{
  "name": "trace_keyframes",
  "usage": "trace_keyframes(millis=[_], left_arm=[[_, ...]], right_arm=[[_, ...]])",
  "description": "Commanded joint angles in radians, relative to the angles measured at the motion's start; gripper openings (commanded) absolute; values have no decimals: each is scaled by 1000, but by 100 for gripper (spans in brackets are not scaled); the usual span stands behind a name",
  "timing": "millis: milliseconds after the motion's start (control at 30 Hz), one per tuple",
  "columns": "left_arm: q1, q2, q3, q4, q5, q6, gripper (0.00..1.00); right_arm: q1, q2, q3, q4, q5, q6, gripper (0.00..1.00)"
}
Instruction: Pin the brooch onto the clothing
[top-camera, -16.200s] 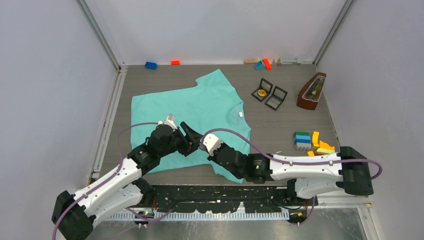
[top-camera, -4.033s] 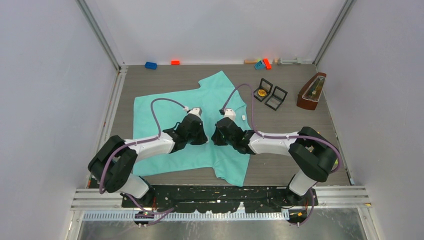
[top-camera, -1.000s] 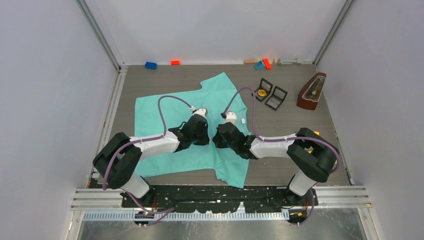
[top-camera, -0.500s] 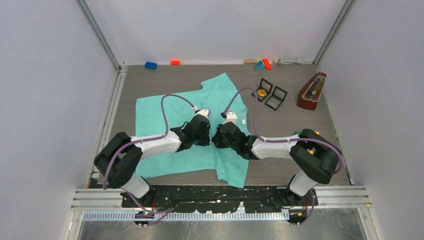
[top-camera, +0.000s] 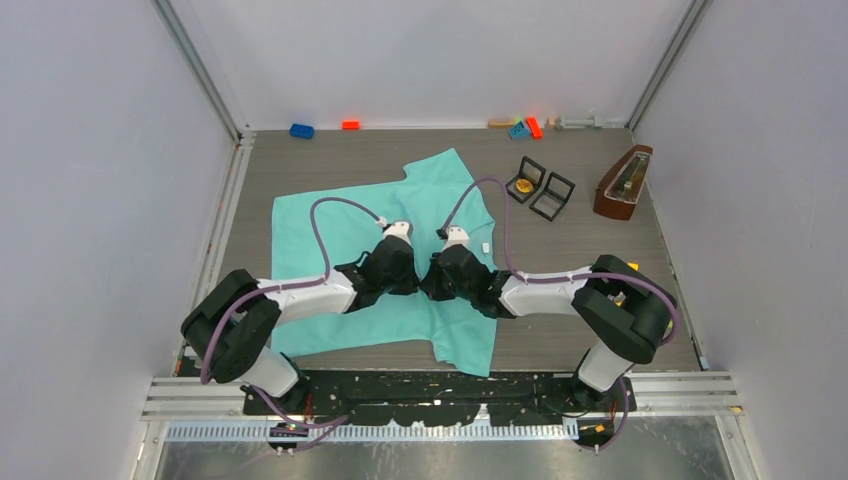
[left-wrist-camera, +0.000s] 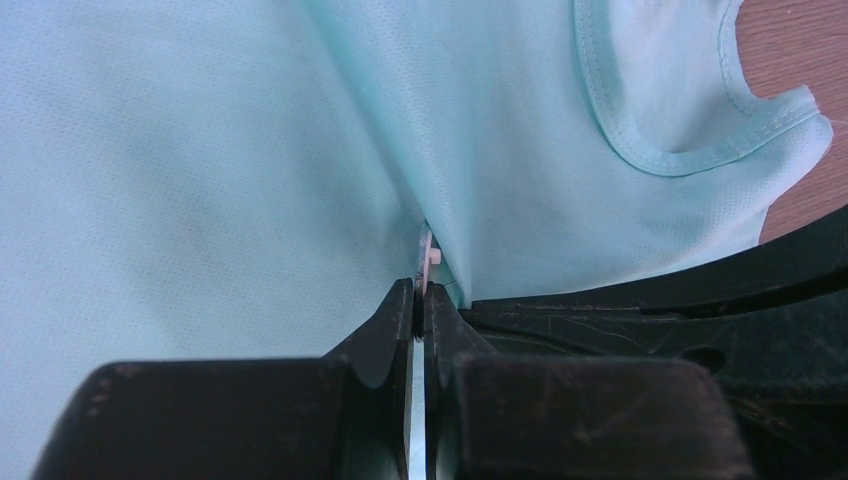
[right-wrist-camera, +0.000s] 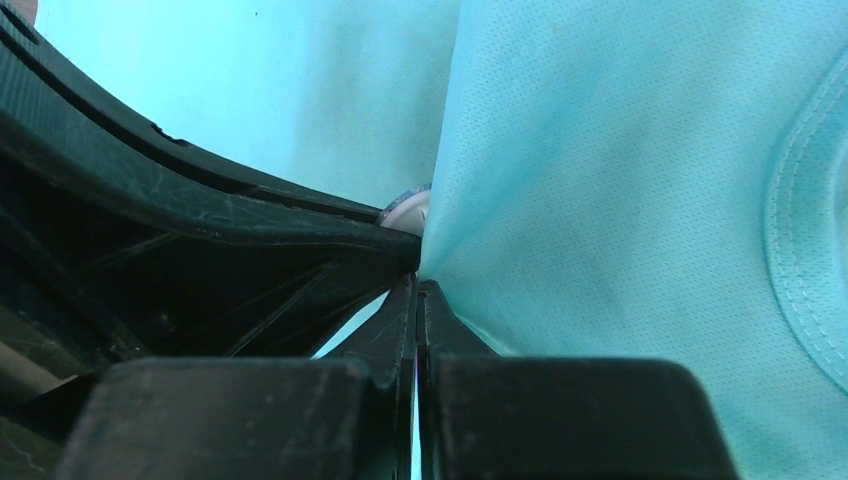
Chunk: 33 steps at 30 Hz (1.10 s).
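Note:
The clothing (top-camera: 330, 215), a turquoise T-shirt, lies spread on the table. Both grippers meet tip to tip at its middle, below the neckline. In the left wrist view my left gripper (left-wrist-camera: 419, 290) is shut on the brooch (left-wrist-camera: 428, 256), a thin pale piece sticking out of its tips into a raised fold of the clothing (left-wrist-camera: 200, 150). My right gripper (right-wrist-camera: 416, 285) is shut at the foot of that fold (right-wrist-camera: 620, 200). The brooch's pale round edge (right-wrist-camera: 407, 212) shows just beyond the tips. From above, the left gripper (top-camera: 412, 278) and right gripper (top-camera: 432, 280) touch.
Two open black cases (top-camera: 552, 196) stand right of the shirt, one holding a gold round piece (top-camera: 524, 185). A wooden metronome (top-camera: 622, 182) is at the right wall. Small blocks (top-camera: 301, 130) (top-camera: 350, 124) (top-camera: 525, 127) line the back edge.
Both grippers have moved down, still close together. The shirt under them has hardly shifted, and the left gripper has closed while the right stays shut.

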Motion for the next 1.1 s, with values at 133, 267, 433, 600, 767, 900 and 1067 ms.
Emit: trace_keyframes(millis=[133,267,433,600,767,900,1067], left_arm=[[-3,-39,-53,175,15,-48,0],[0,-79,-98,244,11,-71,0],[2,-124,-124,275,12,-63,0],[24,-148,-147,286,39,-54,0],[47,-149,-165,302,95,-43,0],[50,-172,-184,324,130,-21,0],[52,-199,-188,323,184,3,0]], right_arm=[[2,-32,19,34,-86,-18,1],[2,-55,4,15,-94,-7,1],[2,-67,11,-4,-154,-1,1],[2,-140,6,-44,-149,4,15],[2,-295,-23,-137,-63,-13,40],[-1,-451,-57,-237,17,-50,55],[-4,-525,-97,-264,40,-119,59]])
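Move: The brooch is already pinched in the left fingertips, about 1 cm ahead, right of and below that hand's point; the raised cloth fold it meets is about 1 cm ahead and 2 cm right. The right fingers still nip that fold right at their tips, with the brooch some 1 cm ahead and left of them. The collar tag lies roughly 8 cm ahead and 12 cm right of the right hand, the near sleeve about 12 cm back and 8 cm right. The cloth fold beside the brooch is first drawn back about 2 cm by the right fingers, which then open a little over halfway and lift away, up some 11 cm and drifting 4 cm right. The left hand keeps its pinch on the brooch, rising about 3 cm with a slight draw back while it rolls some 13 degrees, left side down. ##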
